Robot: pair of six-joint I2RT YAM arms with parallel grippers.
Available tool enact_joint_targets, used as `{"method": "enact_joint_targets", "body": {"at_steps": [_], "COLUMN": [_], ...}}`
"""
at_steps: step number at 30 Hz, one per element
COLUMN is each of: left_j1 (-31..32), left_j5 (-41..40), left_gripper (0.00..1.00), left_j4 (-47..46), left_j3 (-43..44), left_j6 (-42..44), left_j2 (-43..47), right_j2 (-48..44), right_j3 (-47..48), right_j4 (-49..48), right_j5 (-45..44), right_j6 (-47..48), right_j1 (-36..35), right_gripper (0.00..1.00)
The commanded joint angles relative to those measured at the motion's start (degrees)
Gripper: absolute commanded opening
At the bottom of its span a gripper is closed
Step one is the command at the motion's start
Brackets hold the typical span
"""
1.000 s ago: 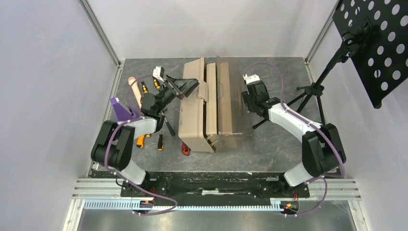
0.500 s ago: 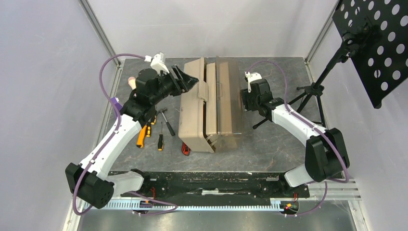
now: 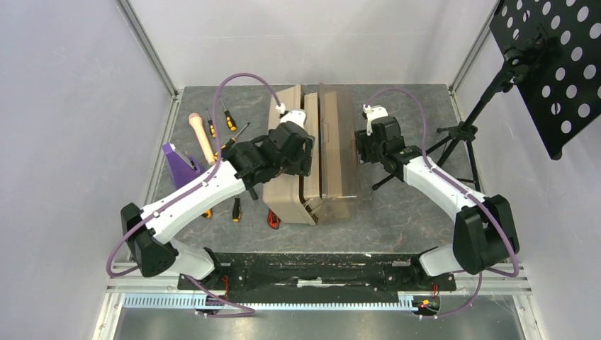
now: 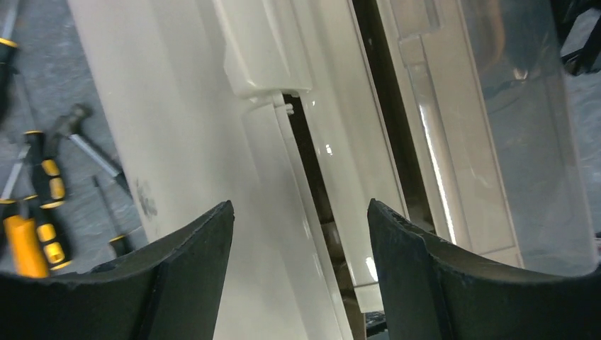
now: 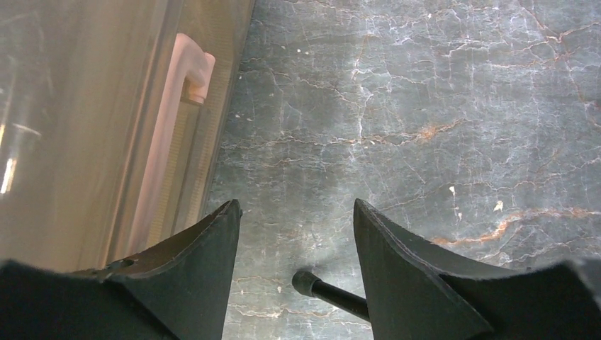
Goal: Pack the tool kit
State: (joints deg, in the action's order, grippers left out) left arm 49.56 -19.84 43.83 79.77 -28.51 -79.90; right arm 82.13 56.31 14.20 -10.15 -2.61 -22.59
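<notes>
The tan toolbox (image 3: 285,180) lies mid-table, its translucent half (image 3: 337,142) on the right. My left gripper (image 3: 296,147) hovers over its middle, open, with nothing between the fingers; in the left wrist view the gripper (image 4: 299,207) frames the box's tan panels (image 4: 177,142) and the dark gap between them. My right gripper (image 3: 362,150) is open just right of the box, above bare table (image 5: 295,203), with the pinkish handle (image 5: 170,134) showing through the clear wall. Orange-and-black screwdrivers (image 3: 228,117), a small hammer (image 4: 83,139) and a red-black utility knife (image 3: 273,219) lie left of the box.
A beige rod (image 3: 202,138) and a purple block (image 3: 177,163) rest at the table's left edge. A black tripod (image 3: 461,131) stands at the right; one foot (image 5: 319,287) reaches between my right fingers. More screwdrivers (image 3: 236,210) lie near the front left.
My left arm moved toward the front above the toolbox, and its jaws spread wider. The right gripper stayed beside the box and opened slightly.
</notes>
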Motion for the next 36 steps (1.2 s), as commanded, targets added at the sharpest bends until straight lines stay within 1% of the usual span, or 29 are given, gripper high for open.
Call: {"method": "enact_joint_targets", "body": {"at_steps": [1,3,8,10,14,16,19,22,26,28,31,34,36], "left_j1": [5.69,6.86,7.55,7.52,7.56,7.49,7.48,7.46,7.47,7.48,7.39,7.14,6.57], "left_j5": [-17.75,-21.31,-24.61,-25.30,-25.08,-24.93,-24.65,-24.50,-23.80,-23.57,-22.94,-21.92,-20.64], "left_gripper": [0.75,0.75,0.69,0.64,0.50,0.45,0.40,0.38,0.37,0.35,0.32,0.26,0.22], "left_j4": [11.26,13.83,15.94,16.35,15.89,15.50,14.49,13.86,13.29,13.19,12.17,11.00,9.66], "left_j3": [6.61,7.87,8.98,9.17,9.61,9.62,9.53,9.52,9.63,9.62,9.28,8.85,8.13], "left_j6": [0.03,-1.45,-3.29,-4.04,-5.37,-5.65,-5.88,-6.20,-6.36,-6.53,-6.68,-7.03,-7.13], "left_j2": [-4.78,-7.11,-10.27,-10.84,-10.89,-10.69,-10.28,-10.08,-10.26,-10.32,-10.05,-9.45,-8.71], "right_j2": [-1.78,-2.25,-4.72,-6.18,-9.42,-11.06,-13.44,-15.98,-17.75,-17.85,-17.58,-16.73,-15.85], "right_j3": [-0.88,-0.86,-1.31,-1.47,-1.34,-1.35,-1.50,-1.44,0.95,2.71,4.92,5.84,6.16], "right_j4": [-2.16,-2.21,-2.20,-1.89,-0.87,-0.59,-0.07,0.39,2.93,4.66,6.50,6.99,7.10], "right_j5": [3.08,3.54,3.11,1.88,-0.04,0.38,1.70,3.99,8.78,8.25,4.96,4.39,3.57], "right_j6": [-0.60,-0.84,-1.24,-1.57,-1.86,-2.35,-3.79,-5.69,-8.46,-9.14,-9.77,-10.85,-11.15], "right_j1": [-0.42,-0.45,-0.43,-0.48,-0.24,-0.22,-0.25,-0.21,-0.53,-3.04,-7.14,-9.12,-10.72], "right_gripper": [0.63,0.63,0.65,0.67,0.72,0.74,0.77,0.78,0.78,0.79,0.80,0.88,0.91]}}
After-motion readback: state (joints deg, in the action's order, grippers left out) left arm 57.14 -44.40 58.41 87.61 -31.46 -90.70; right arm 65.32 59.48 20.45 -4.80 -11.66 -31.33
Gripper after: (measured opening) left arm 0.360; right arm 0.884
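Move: The rim of the toolbox's front wall lies about 3 cm left of the left hand and 3 cm below; the latch is some 7 cm ahead and 2 cm left, the tray about 2 cm ahead, straight below by 4 cm. From the right hand, the open clear lid is about 7 cm left and 1 cm ahead, at its height, its pink handle roughly 4 cm left, 3 cm ahead and slightly lower. Left hand shifts left and down, rolls 25 degrees, pinches the rim; right rises 11 cm, then swings left-back overlid. ##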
